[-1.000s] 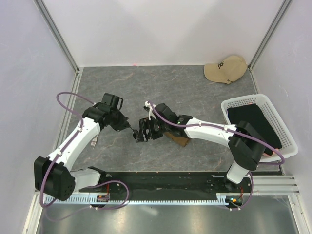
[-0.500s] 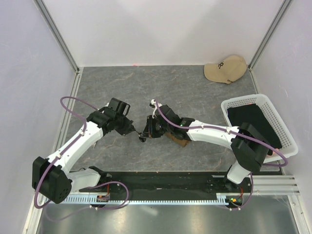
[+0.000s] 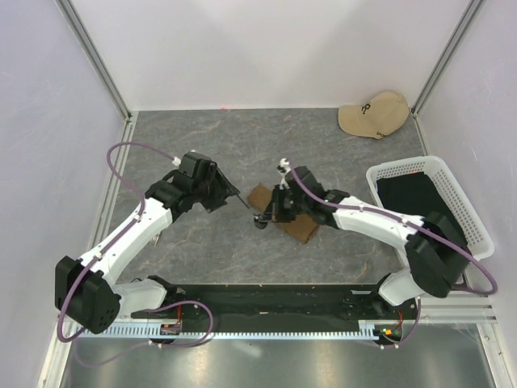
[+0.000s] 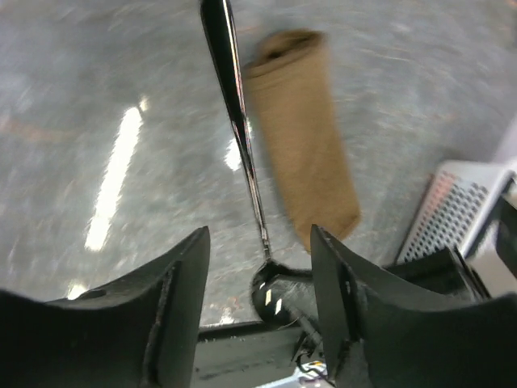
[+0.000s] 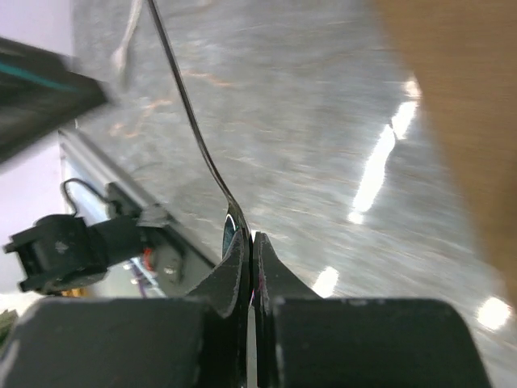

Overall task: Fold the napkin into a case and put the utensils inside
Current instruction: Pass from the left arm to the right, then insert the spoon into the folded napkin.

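Note:
The napkin lies folded as a narrow olive-brown case (image 3: pixel 295 225) (image 4: pixel 303 137) at mid-table, partly under my right arm. My right gripper (image 3: pixel 265 217) (image 5: pixel 252 238) is shut on the bowl end of a dark shiny spoon (image 4: pixel 242 137) (image 5: pixel 190 121), just left of the case. The spoon's handle reaches toward my left gripper (image 3: pixel 234 195) (image 4: pixel 260 234), which is open, with the handle running loose between its fingers. A pale blurred utensil, probably the fork (image 5: pixel 128 44), lies on the table further left.
A white mesh basket (image 3: pixel 404 171) holding black fabric (image 3: pixel 420 202) stands at the right edge. A beige cap (image 3: pixel 373 114) lies in the back right corner. Grey walls and metal posts close in the table.
My left gripper has opened and let go of the spoon while my right gripper closed on it. Both grippers shifted right and toward the back, uncovering the case's left end.

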Controlling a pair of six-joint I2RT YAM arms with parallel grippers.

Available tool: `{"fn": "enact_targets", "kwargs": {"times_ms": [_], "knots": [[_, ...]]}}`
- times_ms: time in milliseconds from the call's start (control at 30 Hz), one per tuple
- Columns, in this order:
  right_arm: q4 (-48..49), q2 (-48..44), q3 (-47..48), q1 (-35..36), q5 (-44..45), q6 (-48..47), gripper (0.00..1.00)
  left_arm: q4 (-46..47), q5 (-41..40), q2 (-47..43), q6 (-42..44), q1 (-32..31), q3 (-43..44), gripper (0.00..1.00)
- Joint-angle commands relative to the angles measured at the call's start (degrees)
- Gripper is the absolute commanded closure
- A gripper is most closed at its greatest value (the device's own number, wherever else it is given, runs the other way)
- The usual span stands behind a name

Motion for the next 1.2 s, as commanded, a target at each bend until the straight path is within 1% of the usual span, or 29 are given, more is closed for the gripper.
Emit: {"fn": "enact_targets", "kwargs": {"times_ms": [0,33,67,100,133,167,200,233,333,500,733,900,1033,1167], "knots": [[-8.9,-9.0,-4.9,-7.3,-3.5,-9.5,1.00,10.3,5.2,3.7,13.5,-0.1,4.9,0.39],[-13.4,-10.6,-5.6,-8.4,-3.3,-11.8,1.00,12.1,6.9,5.6,14.7,-0.1,6.3,0.40],[-16.3,-13.1,-6.2,-9.4,-2.7,-13.7,1.00,12.6,8.5,7.3,16.8,-0.1,7.3,0.45],[-19.4,-14.1,-6.4,-11.2,-0.5,-15.4,1.00,13.0,12.5,9.2,17.7,-0.2,8.2,0.47],[-25.3,-15.7,-6.5,-12.3,0.3,-18.5,1.00,14.3,15.4,14.2,18.4,-0.1,10.3,0.54],[-27.5,-16.7,-7.3,-13.2,1.0,-19.7,1.00,14.4,18.1,16.7,19.5,-0.1,11.8,0.60],[-29.1,-17.7,-8.0,-15.8,1.5,-20.3,1.00,14.4,21.9,19.6,19.7,-0.3,14.0,0.62],[-32.0,-19.1,-8.5,-17.1,1.4,-21.3,1.00,14.5,23.5,24.2,19.8,-0.5,15.2,0.74],[-36.2,-21.4,-9.5,-20.4,1.1,-22.2,1.00,15.4,25.5,31.6,19.9,-1.3,17.7,0.83],[-38.3,-23.1,-11.5,-22.5,0.3,-22.9,1.00,15.6,23.9,38.8,21.7,-1.8,20.5,0.87],[-40.0,-22.2,-11.1,-22.7,-2.1,-24.1,1.00,15.6,20.8,42.1,23.0,-1.5,19.9,0.89],[-37.4,-19.9,-10.7,-22.7,-4.6,-24.3,1.00,15.5,20.9,43.1,23.5,-1.3,19.8,0.90],[-34.8,-18.0,-9.1,-22.9,-4.8,-24.0,1.00,15.5,19.9,42.5,24.9,-1.3,19.7,0.91],[-31.8,-15.1,-9.0,-23.2,-6.9,-23.9,1.00,13.9,20.8,44.1,26.3,-1.3,22.0,0.91]]}}
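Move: The right fingers already pinch the spoon by its neck; the spoon's middle lies about 4 cm back, 6 cm right and a little below the open left gripper. The folded napkin is about 18 cm right of the left hand, level with it and 13 cm below; its left end is some 6 cm ahead and 11 cm right. From the right hand, the napkin's middle lies 7 cm ahead, 4 cm right and 10 cm down, its right end 13 cm right. Carry the spoon about 20 cm right with the right gripper, easing back and down some 5 cm, past the napkin's right end, rolling the wrist so the fingers point more steeply down and keeping the pinch. Clear the left gripper up slightly, then take it right and forward and down about 12 cm to the napkin's left end, closing its fingers almost fully and turning some 30 degrees clockwise. ##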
